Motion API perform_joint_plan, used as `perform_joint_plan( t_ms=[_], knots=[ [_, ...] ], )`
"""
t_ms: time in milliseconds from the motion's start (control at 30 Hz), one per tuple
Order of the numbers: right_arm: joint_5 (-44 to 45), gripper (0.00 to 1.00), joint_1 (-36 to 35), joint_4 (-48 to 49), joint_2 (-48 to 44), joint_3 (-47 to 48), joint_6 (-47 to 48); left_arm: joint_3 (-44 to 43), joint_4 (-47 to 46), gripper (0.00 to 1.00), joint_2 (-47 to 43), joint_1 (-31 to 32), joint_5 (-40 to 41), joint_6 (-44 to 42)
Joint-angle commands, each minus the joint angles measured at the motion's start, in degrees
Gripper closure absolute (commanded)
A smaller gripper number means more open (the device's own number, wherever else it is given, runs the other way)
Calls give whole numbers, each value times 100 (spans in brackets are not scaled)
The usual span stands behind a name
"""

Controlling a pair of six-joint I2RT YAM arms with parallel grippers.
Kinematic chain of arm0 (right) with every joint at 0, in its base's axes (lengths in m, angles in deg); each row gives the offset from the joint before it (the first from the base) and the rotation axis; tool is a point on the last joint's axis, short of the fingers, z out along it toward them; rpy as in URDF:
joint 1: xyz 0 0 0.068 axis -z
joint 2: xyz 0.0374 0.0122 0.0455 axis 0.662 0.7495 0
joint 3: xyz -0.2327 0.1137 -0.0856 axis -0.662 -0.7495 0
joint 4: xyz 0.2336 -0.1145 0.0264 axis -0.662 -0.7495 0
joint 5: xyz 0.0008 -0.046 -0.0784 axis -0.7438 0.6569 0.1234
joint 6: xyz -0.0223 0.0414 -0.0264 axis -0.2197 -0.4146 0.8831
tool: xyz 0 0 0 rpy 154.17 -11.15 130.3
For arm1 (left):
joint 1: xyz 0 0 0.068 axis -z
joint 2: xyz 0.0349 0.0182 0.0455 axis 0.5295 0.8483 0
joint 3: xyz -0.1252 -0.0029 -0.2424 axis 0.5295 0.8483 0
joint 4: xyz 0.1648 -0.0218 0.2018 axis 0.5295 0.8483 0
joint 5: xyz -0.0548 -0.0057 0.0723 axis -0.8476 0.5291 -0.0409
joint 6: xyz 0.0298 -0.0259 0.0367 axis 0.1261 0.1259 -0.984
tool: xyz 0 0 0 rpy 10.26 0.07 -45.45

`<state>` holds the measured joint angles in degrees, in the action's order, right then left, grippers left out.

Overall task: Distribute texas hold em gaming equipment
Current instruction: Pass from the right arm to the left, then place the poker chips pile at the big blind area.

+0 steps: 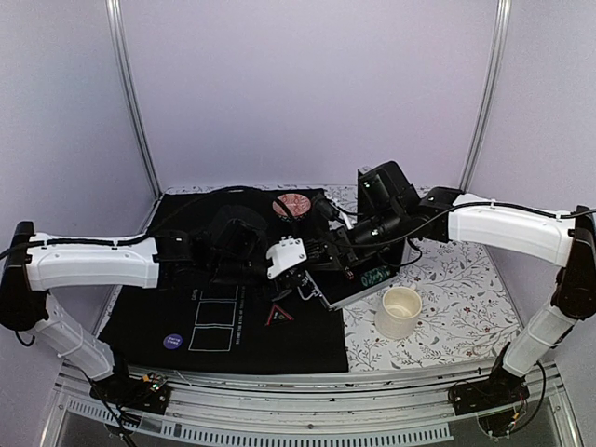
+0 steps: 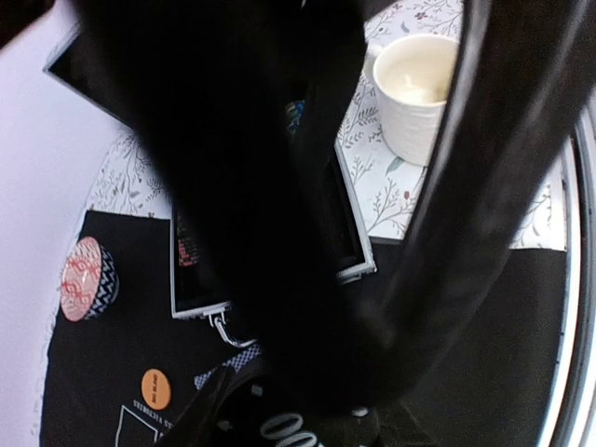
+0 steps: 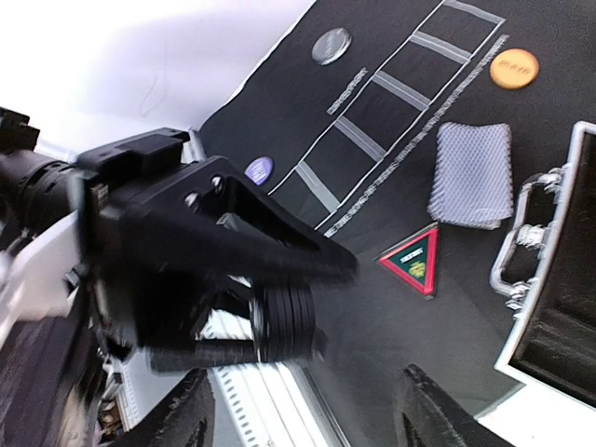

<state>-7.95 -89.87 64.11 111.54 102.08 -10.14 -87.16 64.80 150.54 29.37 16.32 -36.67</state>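
In the right wrist view my left gripper point(image 3: 317, 307) is shut on a stack of black poker chips point(image 3: 284, 321), held above the black mat. My right gripper point(image 3: 307, 414) is open just below that stack, its fingers wide apart and empty. On the mat lie the grey-blue cards point(image 3: 472, 172), the red triangle marker point(image 3: 414, 261), an orange disc point(image 3: 514, 67), a purple disc point(image 3: 259, 169) and a dark disc point(image 3: 331, 45). From above, both grippers meet at mid-table, left gripper point(image 1: 291, 275) facing right gripper point(image 1: 324, 256). Dark close shapes block most of the left wrist view.
An open metal-edged case point(image 1: 358, 279) with more chips lies at the mat's right edge. A white cup point(image 1: 400, 312) stands on the floral cloth, and a red patterned bowl point(image 1: 291, 205) at the back of the mat point(image 1: 307, 354). Printed white card boxes point(image 1: 214, 326) mark the mat.
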Motion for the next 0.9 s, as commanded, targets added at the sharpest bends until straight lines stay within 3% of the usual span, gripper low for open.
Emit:
perform_joint_plan(
  t_ms=[0,167,467,667,867],
  knots=[
    [561,30,196,14,-416,-94,-10,-64,558,100,-17,-401,-299,704],
    [1490,29,274,-72,-677,-241,-71,-375,723,100,431,-1457,-252,1430],
    [1654,29,276,-256,-865,-394,-2,-2309,547,100,2539,-2956,-263,1995],
    [1869,29,277,-239,-1191,-570,-43,-4146,1391,100,4313,-3308,-196,1847],
    [1841,29,280,-275,-1178,-756,-66,-5083,1658,100,5209,-3392,-189,1758]
  ],
)
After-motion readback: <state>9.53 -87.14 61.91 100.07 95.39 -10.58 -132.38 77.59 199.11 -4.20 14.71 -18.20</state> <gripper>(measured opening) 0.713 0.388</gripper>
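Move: My left hand already holds the black chip. The bare mat it is bound for lies about 31 cm ahead, 11 cm left and 17 cm below; the red bowl is 38 cm ahead and 5 cm left. The orange chip is roughly 22 cm ahead, 14 cm left, the card deck 11 cm ahead, 10 cm left. From my right hand that bare mat is about 31 cm ahead, 15 cm left. I swing my left hand out fast, some 30 cm forward and 11 cm left, keeping the black chip pinched, then sink steeply towards the mat just left of the bowl, about 13 cm in all, turning the wrist some 45 degrees counter-clockwise and tipping it down. My right hand, already free of the chip, draws off about 6 cm right and a little forward, fingers open. ##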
